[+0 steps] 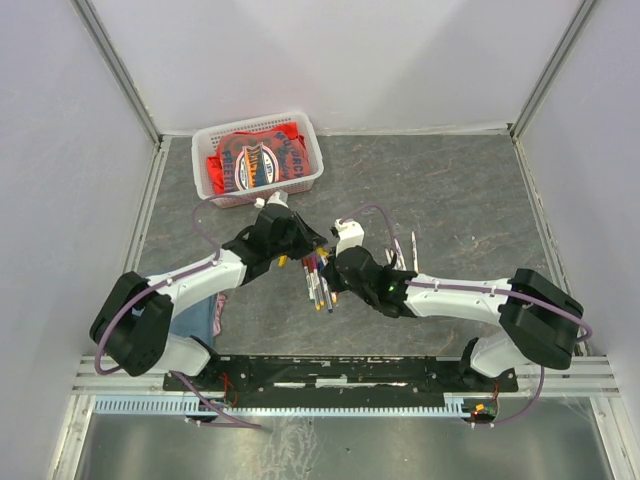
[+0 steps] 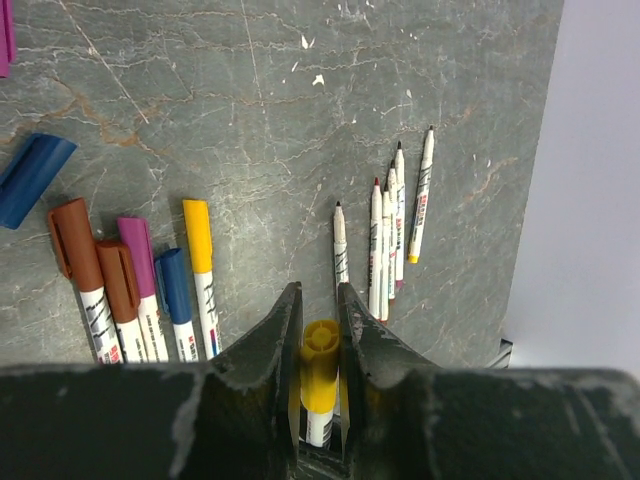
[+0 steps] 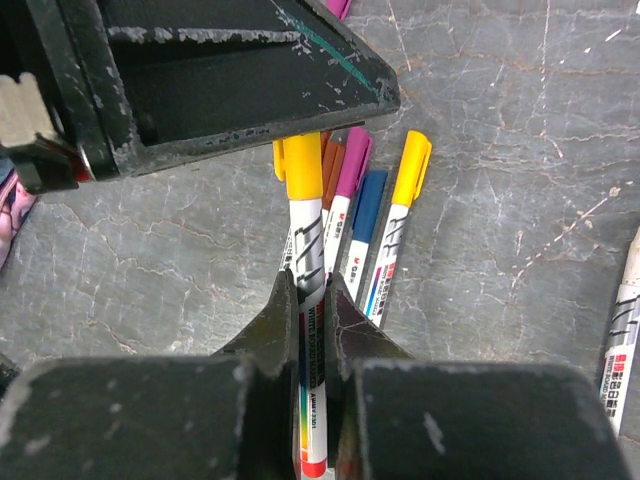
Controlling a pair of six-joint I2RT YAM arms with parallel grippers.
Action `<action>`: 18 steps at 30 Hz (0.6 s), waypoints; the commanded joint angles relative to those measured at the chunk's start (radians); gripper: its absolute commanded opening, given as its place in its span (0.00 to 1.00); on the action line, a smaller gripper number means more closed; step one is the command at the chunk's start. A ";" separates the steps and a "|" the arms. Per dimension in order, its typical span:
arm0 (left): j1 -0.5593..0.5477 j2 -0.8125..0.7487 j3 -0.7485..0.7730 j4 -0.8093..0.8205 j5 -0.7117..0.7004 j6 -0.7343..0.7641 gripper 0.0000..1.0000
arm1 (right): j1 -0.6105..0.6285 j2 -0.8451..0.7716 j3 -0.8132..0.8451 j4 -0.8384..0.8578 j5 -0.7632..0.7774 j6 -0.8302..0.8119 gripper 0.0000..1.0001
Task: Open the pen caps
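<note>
A pen with a yellow cap (image 2: 320,360) hangs above the table between both grippers. My left gripper (image 2: 320,295) is shut on that cap, seen in the right wrist view as the yellow cap (image 3: 302,165) under the left gripper's fingers (image 3: 220,70). My right gripper (image 3: 313,285) is shut on the pen's white barrel (image 3: 308,240). The cap sits on the barrel. Below lie capped pens: brown (image 2: 75,240), purple (image 2: 135,245), blue (image 2: 172,285), yellow (image 2: 198,235). A loose blue cap (image 2: 30,180) lies to their left. The two grippers (image 1: 318,255) meet at table centre.
Several uncapped white pens (image 2: 385,240) lie side by side to the right of the capped ones. A white basket (image 1: 310,150) holding a red cloth (image 1: 255,160) stands at the back left. White walls close in the table on three sides.
</note>
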 commanded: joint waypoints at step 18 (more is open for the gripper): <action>0.146 -0.012 0.034 0.193 -0.008 0.210 0.03 | -0.030 -0.161 -0.141 0.090 -0.206 0.060 0.01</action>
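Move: The left fingers already grip the yellow cap of a pen whose barrel the right fingers hold; that cap sits about 5 cm ahead of the right hand, 3 cm left and 3 cm higher. From the left hand the loose caps lie some 5 cm ahead, 10 cm left and 11 cm below. The row of still-capped pens lies roughly 3 cm ahead of the right hand, 4 cm left and 8 cm below. Upwards first, the two hands rise together some 1.5 cm, the left being drawn a little to the right while it keeps its pinch on the cap. Then they part abruptly: the left springs forward and left by about 5 cm with the cap, while the right backs off about 1.5 cm, sinking slightly, and still grips the barrel. Neither hand's fingers open. ##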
